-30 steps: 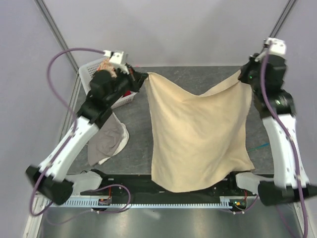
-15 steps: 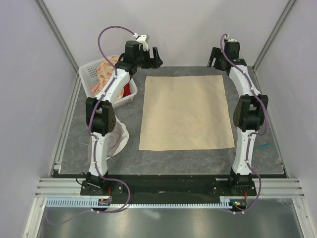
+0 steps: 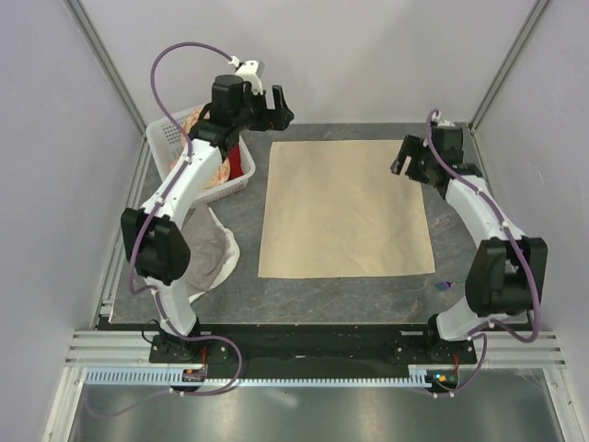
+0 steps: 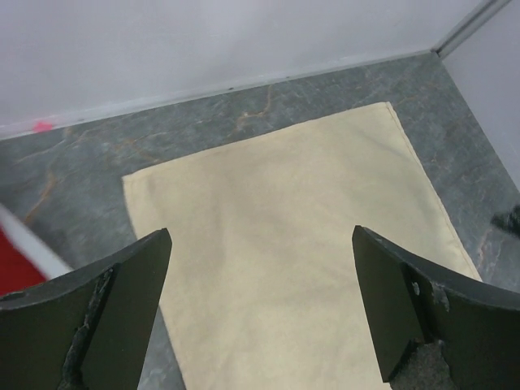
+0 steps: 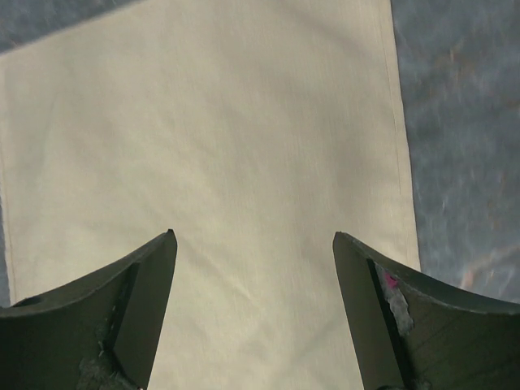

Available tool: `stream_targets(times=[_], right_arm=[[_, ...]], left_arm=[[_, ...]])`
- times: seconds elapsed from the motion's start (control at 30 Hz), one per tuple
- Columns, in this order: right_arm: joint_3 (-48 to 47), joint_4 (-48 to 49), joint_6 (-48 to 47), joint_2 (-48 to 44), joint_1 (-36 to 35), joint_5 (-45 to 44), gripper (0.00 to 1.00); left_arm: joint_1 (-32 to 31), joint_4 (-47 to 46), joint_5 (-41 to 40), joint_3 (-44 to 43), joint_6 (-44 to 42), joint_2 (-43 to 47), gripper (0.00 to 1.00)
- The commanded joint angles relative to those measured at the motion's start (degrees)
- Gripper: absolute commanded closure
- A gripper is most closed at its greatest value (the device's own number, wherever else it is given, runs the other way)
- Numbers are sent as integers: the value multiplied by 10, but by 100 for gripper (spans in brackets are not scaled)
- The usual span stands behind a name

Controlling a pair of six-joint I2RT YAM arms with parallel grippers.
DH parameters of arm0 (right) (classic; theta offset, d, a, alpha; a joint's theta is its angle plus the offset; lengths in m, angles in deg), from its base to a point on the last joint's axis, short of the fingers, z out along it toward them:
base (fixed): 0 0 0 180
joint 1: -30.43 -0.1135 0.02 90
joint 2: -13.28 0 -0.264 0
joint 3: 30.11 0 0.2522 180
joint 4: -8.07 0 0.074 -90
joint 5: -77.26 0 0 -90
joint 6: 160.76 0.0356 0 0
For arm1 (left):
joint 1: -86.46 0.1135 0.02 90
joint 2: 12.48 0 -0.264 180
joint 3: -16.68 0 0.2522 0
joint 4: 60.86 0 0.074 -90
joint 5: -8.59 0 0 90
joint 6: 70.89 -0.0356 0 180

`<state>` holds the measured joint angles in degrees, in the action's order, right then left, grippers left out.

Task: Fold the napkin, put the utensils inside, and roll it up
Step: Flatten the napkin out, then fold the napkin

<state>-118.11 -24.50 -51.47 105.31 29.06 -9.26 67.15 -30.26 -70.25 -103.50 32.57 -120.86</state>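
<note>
The beige napkin (image 3: 345, 207) lies flat and spread out on the dark table, nothing holding it. My left gripper (image 3: 281, 106) hangs open above the table just beyond the napkin's far left corner. In the left wrist view the napkin (image 4: 284, 195) shows between the wide-apart fingers of that gripper (image 4: 260, 231). My right gripper (image 3: 402, 155) is open over the napkin's far right part. Only cloth (image 5: 227, 122) shows between the fingers of the right gripper (image 5: 253, 235). A slim teal-tipped fork (image 3: 445, 285) lies off the napkin's near right corner, partly behind the right arm.
A white basket (image 3: 158, 138) holding an orange floral cloth (image 3: 189, 124) stands at the far left. A grey-and-white cloth (image 3: 210, 258) lies crumpled left of the napkin. Enclosure walls close off the back and both sides. A black rail (image 3: 304, 336) runs along the near edge.
Both grippers let go of the napkin's far corners and opened. The napkin dropped flat onto the table. The right gripper then came nearer over the cloth's right part; the left stayed at the far left.
</note>
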Motion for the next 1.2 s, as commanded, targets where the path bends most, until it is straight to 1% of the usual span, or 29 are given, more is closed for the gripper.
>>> stream_targets(times=[0.0, 0.03, 0.07, 0.1, 0.13, 0.17, 0.2, 0.23, 0.27, 0.3, 0.33, 0.4, 0.43, 0.5, 0.6, 0.7, 0.83, 1.0, 1.1, 1.17], right_arm=[[141, -28, 40, -102, 1, 3, 14], [162, -34, 47, -119, 1, 6, 14], [202, -42, 51, -152, 1, 10, 15], [218, -46, 63, -166, 1, 7, 16], [231, -49, 65, -177, 2, 3, 18], [247, -58, 66, -192, 1, -3, 20], [250, -64, 68, -196, 3, -25, 22], [252, -74, 71, -199, 3, -31, 29], [253, -97, 72, -200, 5, -43, 31], [254, -111, 73, -200, 6, -50, 33], [258, -128, 75, -204, 7, -55, 35], [276, -142, 80, -207, 12, -64, 40], [282, -157, 84, -208, 34, -72, 44], [292, -172, 82, -208, 50, -67, 48], [302, -199, 75, -205, 87, -66, 50], [306, -222, 69, -194, 102, -64, 49], [292, -239, 73, -177, 108, -68, 50], [288, -270, 76, -162, 110, -80, 50], [288, -279, 80, -161, 112, -103, 50], [285, -279, 80, -157, 115, -101, 51]], left_arm=[[-9, 34, -89, 45, 33, 92, 0], [-8, 46, -89, 59, 46, 105, 0], [-8, 68, -84, 92, 53, 130, 0], [-8, 71, -78, 114, 54, 145, 0], [-9, 74, -70, 136, 47, 159, 0], [-9, 80, -57, 179, 36, 172, 0], [-9, 85, -56, 200, 16, 204, 0], [-9, 92, -54, 218, 6, 217, 0], [-9, 99, -47, 253, -5, 233, 0], [-9, 101, -42, 268, -28, 260, 0], [-9, 102, -40, 294, -32, 274, 0], [-8, 102, -38, 313, -29, 307, 0], [-8, 102, -33, 324, -29, 312, 0], [-8, 105, -31, 326, -23, 323, 0], [-9, 107, -22, 324, -16, 328, 0], [-9, 115, -23, 321, -17, 325, 1], [-9, 120, -40, 317, -19, 322, 1], [-9, 120, -33, 316, -15, 321, 1], [-9, 119, -35, 316, -15, 323, 1], [-9, 120, -38, 315, -17, 324, 1]])
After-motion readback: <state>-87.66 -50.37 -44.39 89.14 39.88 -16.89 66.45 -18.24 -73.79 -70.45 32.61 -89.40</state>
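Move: The napkin's near-right corner lies about 24 cm back from the right hand, 6 cm to its right and 18 below. Level with that corner and some 9 cm to the right of it is the fork's middle. The spread napkin's centre is 2 cm back and 16 cm left of the right hand. From the left hand the corner is roughly 32 cm back, 42 right and 30 below. Right hand sweeps back about 24 cm and sinks towards the napkin's near-right corner, fingers half-closing; left draws back. ##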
